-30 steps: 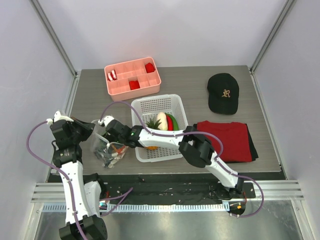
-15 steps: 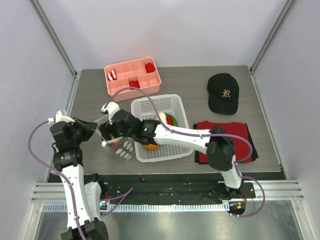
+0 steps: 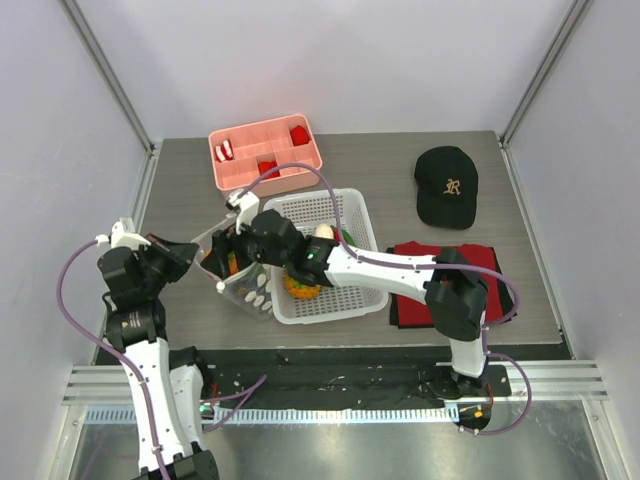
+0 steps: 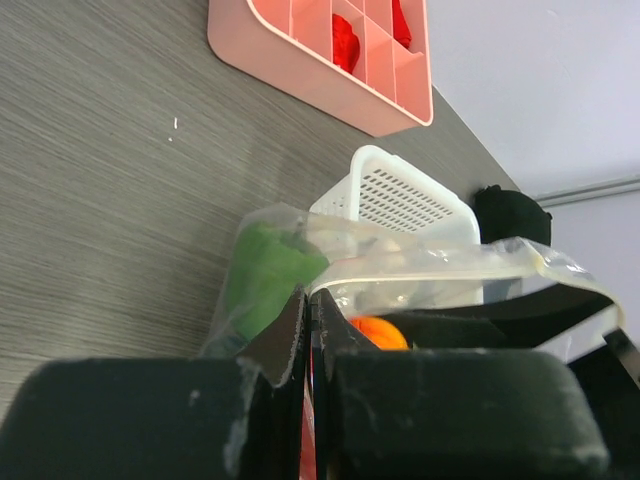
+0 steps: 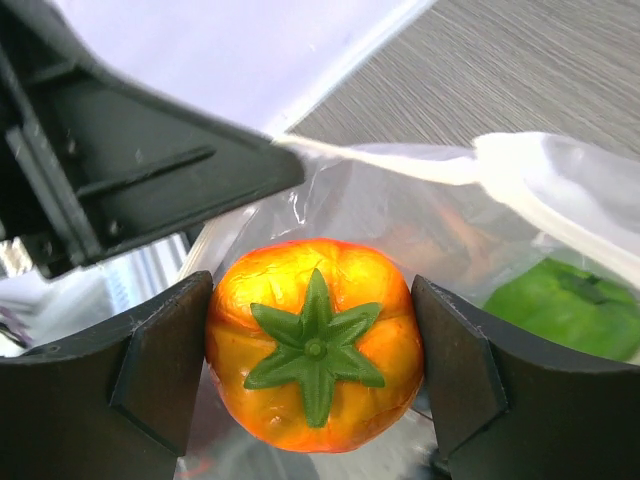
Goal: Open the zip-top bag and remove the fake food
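The zip-top bag hangs open at the basket's left side. My left gripper is shut on its rim, with the film pinched between the jaws. In the bag's mouth my right gripper is shut on an orange-red tomato with a green star calyx, and both fingers press its sides. From above, the tomato shows orange between the two grippers. A green fruit lies deeper in the bag and also shows through the film. A pineapple and other fake food lie in the basket.
The white perforated basket stands right of the bag. A pink compartment tray with red pieces sits at the back left. A black cap and folded red cloth lie on the right. The right arm stretches across the basket.
The bag has moved only a little. My right gripper has come up to the bag's mouth with the tomato. The left gripper has kept its grip on the rim.
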You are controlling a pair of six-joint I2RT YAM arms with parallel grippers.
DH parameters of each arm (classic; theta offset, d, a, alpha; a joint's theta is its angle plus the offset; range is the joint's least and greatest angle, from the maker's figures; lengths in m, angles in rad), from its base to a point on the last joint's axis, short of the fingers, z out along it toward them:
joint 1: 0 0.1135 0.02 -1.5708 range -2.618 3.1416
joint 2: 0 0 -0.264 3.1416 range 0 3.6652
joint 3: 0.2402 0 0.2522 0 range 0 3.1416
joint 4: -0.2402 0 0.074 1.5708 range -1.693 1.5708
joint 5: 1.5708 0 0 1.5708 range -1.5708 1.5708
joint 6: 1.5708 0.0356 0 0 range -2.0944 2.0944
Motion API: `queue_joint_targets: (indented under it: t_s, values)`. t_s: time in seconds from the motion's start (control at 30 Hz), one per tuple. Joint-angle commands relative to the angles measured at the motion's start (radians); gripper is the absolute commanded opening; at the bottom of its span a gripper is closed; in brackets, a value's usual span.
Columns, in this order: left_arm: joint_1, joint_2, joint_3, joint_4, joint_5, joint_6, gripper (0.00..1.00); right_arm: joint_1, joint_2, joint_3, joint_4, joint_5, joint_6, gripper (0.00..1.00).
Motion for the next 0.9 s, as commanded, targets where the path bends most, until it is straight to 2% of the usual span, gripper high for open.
queue_joint_targets:
  t_s: [0.0,0.13,0.2,0.37,0.57,0.73,0.87]
  values:
    - [0.011,-0.024,0.037,-0.020,-0.026,-0.006,0.00,-0.048,-0.051,-0.015,0.274,-0.056,0.116,0.01]
    - [0.010,-0.031,0.064,-0.053,-0.012,-0.005,0.00,-0.069,-0.012,0.003,0.316,-0.087,0.160,0.01]
    - [0.010,-0.038,0.064,-0.056,-0.004,-0.009,0.00,-0.072,0.018,0.058,0.270,-0.108,0.170,0.01]
    - [0.010,-0.023,0.064,-0.056,0.042,-0.020,0.00,-0.068,0.046,0.083,0.294,-0.139,0.292,0.01]
    - [0.010,-0.049,0.049,-0.079,0.010,-0.006,0.00,-0.068,-0.021,-0.041,0.460,-0.200,0.470,0.01]
    - [0.010,-0.072,0.031,-0.068,-0.020,-0.028,0.00,-0.066,-0.115,-0.058,0.414,-0.234,0.448,0.01]
    - [0.010,-0.061,0.044,-0.060,-0.049,-0.026,0.00,-0.069,-0.225,-0.059,0.263,-0.176,0.307,0.01]
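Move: Off to the right hand's right, some 23 cm away, about 3 cm ahead and 17 cm lower, is the middle of the white basket; this hand already holds the tomato just inside the bag's mouth. The yellow pineapple in the basket sits roughly 16 cm to its right, 4 cm back and 17 cm down, and the bag's lower end 7 cm right, 5 cm back and 15 cm down. From the left hand, the basket is about 28 cm to the right, 1 cm ahead and 17 cm below. Lifting the tomato up out of the bag's mouth, the right hand climbs about 7 cm with its grip kept; it swings a little forward and left on the way, then comes back. Its wrist rolls and tips by nearly 30 degrees, turning the fingers, which point left, upward. The left hand keeps pinching the rim and eases back and slightly up, 1 to 2 cm. ##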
